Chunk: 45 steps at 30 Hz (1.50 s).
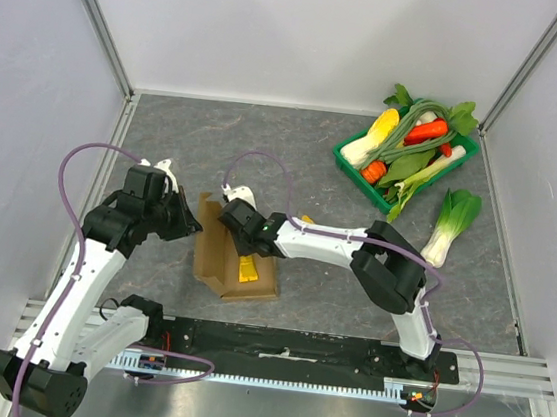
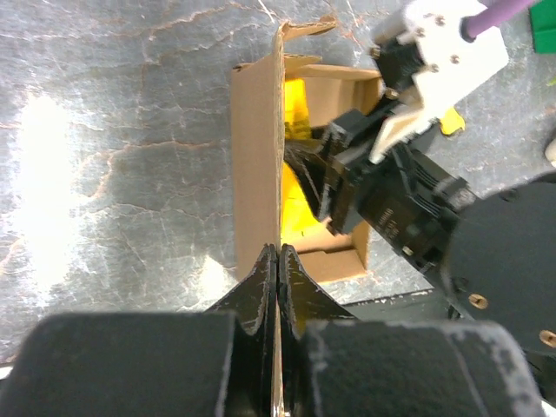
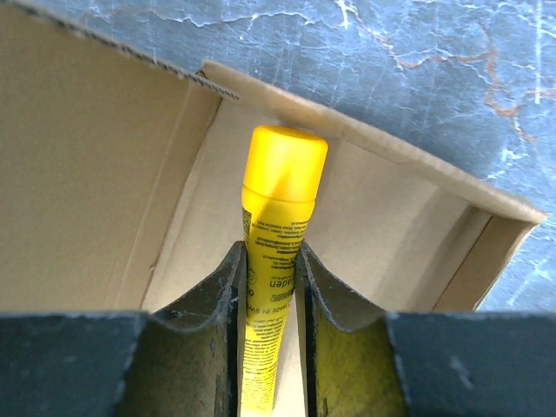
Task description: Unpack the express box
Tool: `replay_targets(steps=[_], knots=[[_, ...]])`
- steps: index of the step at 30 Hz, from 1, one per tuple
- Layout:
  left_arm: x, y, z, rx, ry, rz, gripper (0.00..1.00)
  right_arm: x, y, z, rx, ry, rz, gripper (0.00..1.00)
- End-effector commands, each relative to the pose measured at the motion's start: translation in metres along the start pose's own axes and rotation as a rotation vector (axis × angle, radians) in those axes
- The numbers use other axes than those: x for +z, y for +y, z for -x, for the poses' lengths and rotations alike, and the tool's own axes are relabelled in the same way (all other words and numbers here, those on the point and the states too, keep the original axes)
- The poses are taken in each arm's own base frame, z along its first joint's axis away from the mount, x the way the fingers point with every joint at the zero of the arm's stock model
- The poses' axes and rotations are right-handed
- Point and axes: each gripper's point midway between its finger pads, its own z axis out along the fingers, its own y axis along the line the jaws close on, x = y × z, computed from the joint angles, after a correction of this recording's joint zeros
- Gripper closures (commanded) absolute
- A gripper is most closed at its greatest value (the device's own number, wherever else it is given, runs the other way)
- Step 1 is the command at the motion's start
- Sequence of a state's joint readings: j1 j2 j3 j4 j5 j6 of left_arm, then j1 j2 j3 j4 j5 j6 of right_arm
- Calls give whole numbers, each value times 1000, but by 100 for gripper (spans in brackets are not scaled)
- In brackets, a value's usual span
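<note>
The express box (image 1: 211, 251) lies open on the table between the two arms, its lid flap (image 2: 256, 174) standing on edge. My left gripper (image 2: 278, 256) is shut on the near edge of that flap, also visible from above (image 1: 188, 221). Inside the box lies a yellow tube (image 3: 280, 191) with a rounded cap and small print. My right gripper (image 3: 268, 254) reaches down into the box and is shut on the tube's body, a finger pressed against each side. From above, the tube (image 1: 248, 270) shows just below the right gripper (image 1: 243, 249).
A green tray (image 1: 349, 166) full of toy vegetables stands at the back right. A loose bok choy (image 1: 451, 224) lies beside it. White walls close in the grey table on three sides. The box's inner walls (image 3: 87, 174) stand close around my right fingers.
</note>
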<state>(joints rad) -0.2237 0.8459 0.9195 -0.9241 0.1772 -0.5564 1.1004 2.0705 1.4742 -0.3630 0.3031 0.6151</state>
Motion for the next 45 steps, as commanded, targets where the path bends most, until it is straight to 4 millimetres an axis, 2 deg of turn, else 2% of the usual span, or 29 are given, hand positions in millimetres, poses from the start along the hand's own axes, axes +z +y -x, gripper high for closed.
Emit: replay_targets(steps=[1,3,5,9,11,12,16,20,27,31,34,36,38,41,42,44,45], knots=[[-1,4,22,58,-77,36,98,-47,0,64,54,-140,28,69],[0,6,26,65,-90,51,98,-60,-13,80,102,-168,27,70],[1,6,32,68,-108,56,98,-69,-24,86,132,-183,25,70],[4,2,45,84,-128,65,98,-94,-60,100,216,-219,13,69],[3,-1,54,93,-153,64,98,-104,-71,100,239,-225,17,69],[6,-1,57,93,-149,72,98,-105,-81,101,259,-227,6,69],[9,-8,75,121,-171,72,98,-111,-102,95,272,-226,-21,68],[15,-13,85,151,-172,71,98,-92,-118,72,235,-164,-66,66],[24,-20,88,163,-143,37,91,-47,-116,37,176,-58,-65,64],[28,-17,86,157,-128,47,80,-21,-115,23,165,-20,-74,61],[29,-13,85,153,-124,61,70,-12,-118,18,167,-2,-93,59],[27,-14,86,156,-128,59,68,-11,-119,18,188,-1,-96,54],[19,-17,90,154,-138,55,59,-18,-120,21,198,-1,-96,46],[3,-25,96,158,-170,38,52,-42,-119,37,218,-48,-84,31],[-2,-27,98,161,-179,32,45,-57,-119,49,221,-83,-71,27],[-13,-32,101,162,-198,22,37,-73,-122,59,220,-112,-81,20],[-21,-33,101,164,-217,16,31,-89,-125,67,213,-135,-84,19]])
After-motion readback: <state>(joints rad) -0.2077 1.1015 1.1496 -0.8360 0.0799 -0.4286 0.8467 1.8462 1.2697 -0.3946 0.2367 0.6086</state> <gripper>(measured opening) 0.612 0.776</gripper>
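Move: The right fingers, inside the open box, already grip the yellow tube; the bare table it goes to lies about 5 cm ahead, 11 cm right and 4 cm below. The box's middle is some 2 cm back and level sideways, the yellow cutter about 6 cm ahead and 20 cm right. The left hand already pinches the raised lid's top edge; the box's middle lies about 11 cm to its right, level ahead and 14 cm below. Lift the right gripper about 14 cm with the held tube, swinging it right and a little forward out over the box wall, then lower it as far onto the table between box and cutter, open the fingers and begin to rise. Meanwhile draw the box forward some 7 cm by its lid with the left gripper, then open the left fingers and start upward. ##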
